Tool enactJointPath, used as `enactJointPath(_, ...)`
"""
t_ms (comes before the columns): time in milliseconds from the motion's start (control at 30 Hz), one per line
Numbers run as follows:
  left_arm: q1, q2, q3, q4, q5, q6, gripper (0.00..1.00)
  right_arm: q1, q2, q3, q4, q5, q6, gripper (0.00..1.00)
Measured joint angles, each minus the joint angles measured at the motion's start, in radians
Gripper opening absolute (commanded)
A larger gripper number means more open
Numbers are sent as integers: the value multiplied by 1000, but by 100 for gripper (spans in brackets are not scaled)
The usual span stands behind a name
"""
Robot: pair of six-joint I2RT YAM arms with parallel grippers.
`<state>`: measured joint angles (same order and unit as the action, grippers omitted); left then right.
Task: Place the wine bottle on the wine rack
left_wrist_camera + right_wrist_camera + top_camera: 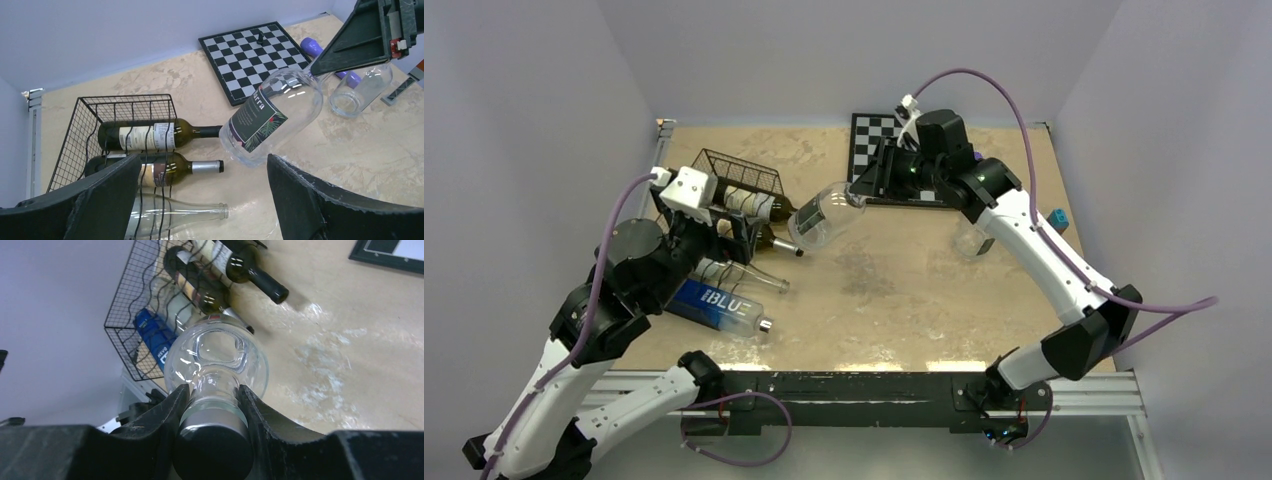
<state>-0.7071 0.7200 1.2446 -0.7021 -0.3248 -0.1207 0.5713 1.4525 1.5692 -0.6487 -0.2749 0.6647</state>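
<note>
The wine bottle [822, 215], clear and squat with a dark label, hangs tilted above the table between the chessboard and the wine rack. My right gripper [857, 193] is shut on its neck just below the dark cap, as the right wrist view shows [214, 390]; the bottle's [217, 357] base points towards the rack. The black wire wine rack [744, 170] lies at the left and holds two dark green bottles [145, 136], a clear one [175, 212] and a blue one [719, 305]. My left gripper [744, 235] hovers open over the rack's front, nothing between its fingers [204, 161].
A black-and-white chessboard [874, 135] lies at the back centre, with a small dark piece on it. A clear glass jar [972, 240] lies under the right arm, a purple object [315, 47] beside it. A teal block [1058, 218] sits near the right edge.
</note>
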Motion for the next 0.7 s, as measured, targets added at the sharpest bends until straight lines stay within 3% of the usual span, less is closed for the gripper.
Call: enactJointPath(700,0,-44,182,-113,-10,-25,99,115,389,311,260,87,134,0)
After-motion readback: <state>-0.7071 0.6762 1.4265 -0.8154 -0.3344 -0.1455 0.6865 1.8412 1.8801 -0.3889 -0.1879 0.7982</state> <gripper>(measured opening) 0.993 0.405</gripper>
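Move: The far end of the wine rack lies about 17 cm ahead and 28 cm left of the right hand, which already grips the labelled clear bottle by its neck, some 22 cm above the rack. Lying there are the white-labelled wine bottle, 16 cm ahead and 25 left, and the silver-necked one, 7 ahead and 27 left. From the left hand, that rack end is roughly 27 cm ahead, 8 left and 27 below. The labelled clear bottle, base leading and slanting down, is carried about 11 cm left and 8 cm forward towards the rack's far end by the right hand, which keeps its grip on the neck, rises some 3 cm then sinks 2, and rolls slightly, its left side lifting. The empty left hand, still open, draws up about 5 cm, back and to the left. ##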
